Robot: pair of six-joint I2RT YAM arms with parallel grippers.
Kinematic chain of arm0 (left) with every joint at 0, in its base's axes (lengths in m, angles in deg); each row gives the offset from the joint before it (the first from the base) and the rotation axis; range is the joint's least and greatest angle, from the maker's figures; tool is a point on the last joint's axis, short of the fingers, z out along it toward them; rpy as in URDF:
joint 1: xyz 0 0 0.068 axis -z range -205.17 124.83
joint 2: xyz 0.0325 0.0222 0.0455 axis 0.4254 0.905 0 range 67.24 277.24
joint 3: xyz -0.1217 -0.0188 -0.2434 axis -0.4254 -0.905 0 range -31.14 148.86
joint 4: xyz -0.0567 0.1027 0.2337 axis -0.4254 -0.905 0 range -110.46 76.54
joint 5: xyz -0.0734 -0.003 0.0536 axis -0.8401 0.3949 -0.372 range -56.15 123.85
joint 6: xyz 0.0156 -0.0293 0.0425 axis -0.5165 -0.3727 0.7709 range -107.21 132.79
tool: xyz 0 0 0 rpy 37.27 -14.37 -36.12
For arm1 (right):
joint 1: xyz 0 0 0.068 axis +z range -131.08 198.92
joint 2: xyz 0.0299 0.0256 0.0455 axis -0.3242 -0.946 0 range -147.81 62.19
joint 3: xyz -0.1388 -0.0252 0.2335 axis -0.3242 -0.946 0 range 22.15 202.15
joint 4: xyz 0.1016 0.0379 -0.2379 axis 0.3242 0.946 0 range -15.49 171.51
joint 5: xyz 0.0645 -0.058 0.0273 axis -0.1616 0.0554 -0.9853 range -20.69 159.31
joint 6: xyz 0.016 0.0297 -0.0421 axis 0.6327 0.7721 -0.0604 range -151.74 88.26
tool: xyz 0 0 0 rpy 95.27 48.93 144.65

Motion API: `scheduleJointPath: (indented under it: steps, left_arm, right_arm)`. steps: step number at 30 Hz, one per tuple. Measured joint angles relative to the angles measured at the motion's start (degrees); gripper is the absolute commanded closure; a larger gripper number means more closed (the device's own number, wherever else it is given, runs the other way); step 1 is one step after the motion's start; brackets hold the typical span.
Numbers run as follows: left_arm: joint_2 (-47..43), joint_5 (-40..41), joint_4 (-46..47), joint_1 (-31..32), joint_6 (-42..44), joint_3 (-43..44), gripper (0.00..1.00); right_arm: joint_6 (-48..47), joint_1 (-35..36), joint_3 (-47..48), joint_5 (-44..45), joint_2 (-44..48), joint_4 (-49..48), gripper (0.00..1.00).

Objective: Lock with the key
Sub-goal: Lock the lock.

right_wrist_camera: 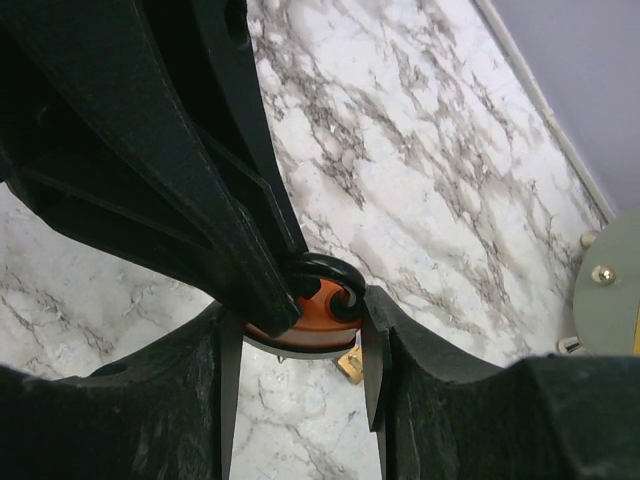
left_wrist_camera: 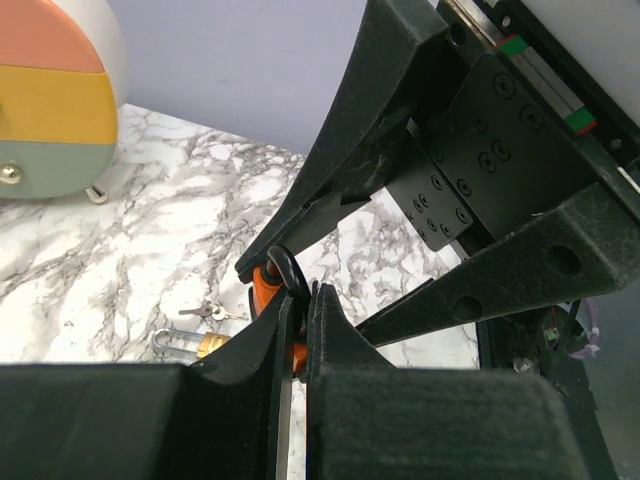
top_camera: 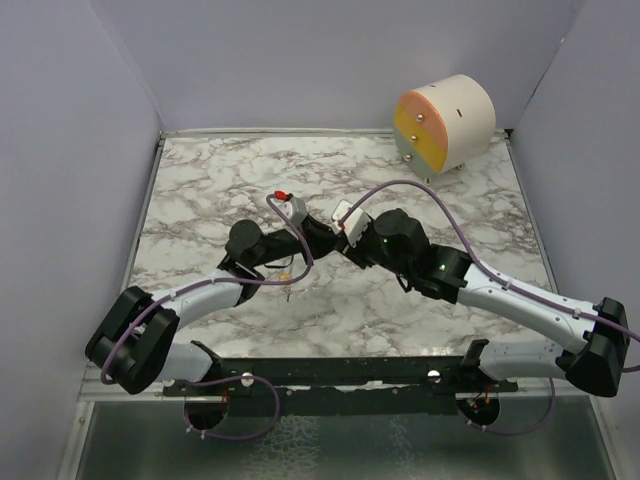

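An orange padlock (right_wrist_camera: 318, 305) with a black shackle hangs above the marble table (top_camera: 420, 300), between both grippers. My left gripper (left_wrist_camera: 303, 300) is shut on it, with the orange body (left_wrist_camera: 262, 292) showing just beyond the fingertips. My right gripper (right_wrist_camera: 300, 330) closes on the lock's two sides from the opposite direction; one finger presses the shackle. In the top view the two grippers, left (top_camera: 325, 235) and right (top_camera: 345, 243), meet at the table's middle and hide the lock. Small keys (left_wrist_camera: 212, 312) lie on the table beside a brass padlock (left_wrist_camera: 190, 343).
A round drawer unit (top_camera: 445, 125) with pink, yellow and green fronts stands at the back right. Grey walls enclose the table on the left, right and back. The brass padlock (right_wrist_camera: 350, 365) lies below and to the left of the held lock.
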Motion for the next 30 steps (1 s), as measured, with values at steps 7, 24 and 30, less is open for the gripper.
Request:
scheduleJointPath:
  steps: [7,24,30]
  left_arm:
    - [-6.84,3.93,-8.85,-0.57,1.31,4.07,1.0]
    - [-17.7,11.52,-22.93,1.09,6.45,17.2,1.0]
    - [-18.6,13.66,-29.22,1.44,8.92,19.91,1.0]
  right_arm:
    - [-1.73,0.22,-3.26,0.96,2.47,-14.82,0.99]
    - [-4.52,3.63,-7.96,0.98,4.87,-49.68,0.58]
    - [-4.2,4.02,-8.02,0.81,5.2,-49.55,0.11]
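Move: Between the two hands hangs the orange padlock, its body pinched by the right fingers, practically at that hand point. The left fingers hold its shackle, so the body is about 3 cm below and 1 cm right of the left hand point. On the table some 20 cm below the left hand, one brass padlock lies roughly 13 cm to its left and 2 cm back, another about 10 cm to its right and 3 cm ahead. Swinging up together from the low point of the stroke, both hands lift the orange padlock quickly by about 17 cm and drift some 3 cm left. The right wrist tips its fingers from slanting down towards level, some 45 degrees in all, the left wrist tilting far less. Both then hover; at the very end the right fingers open and let go of the body while the left keeps its pinch on the shackle. ##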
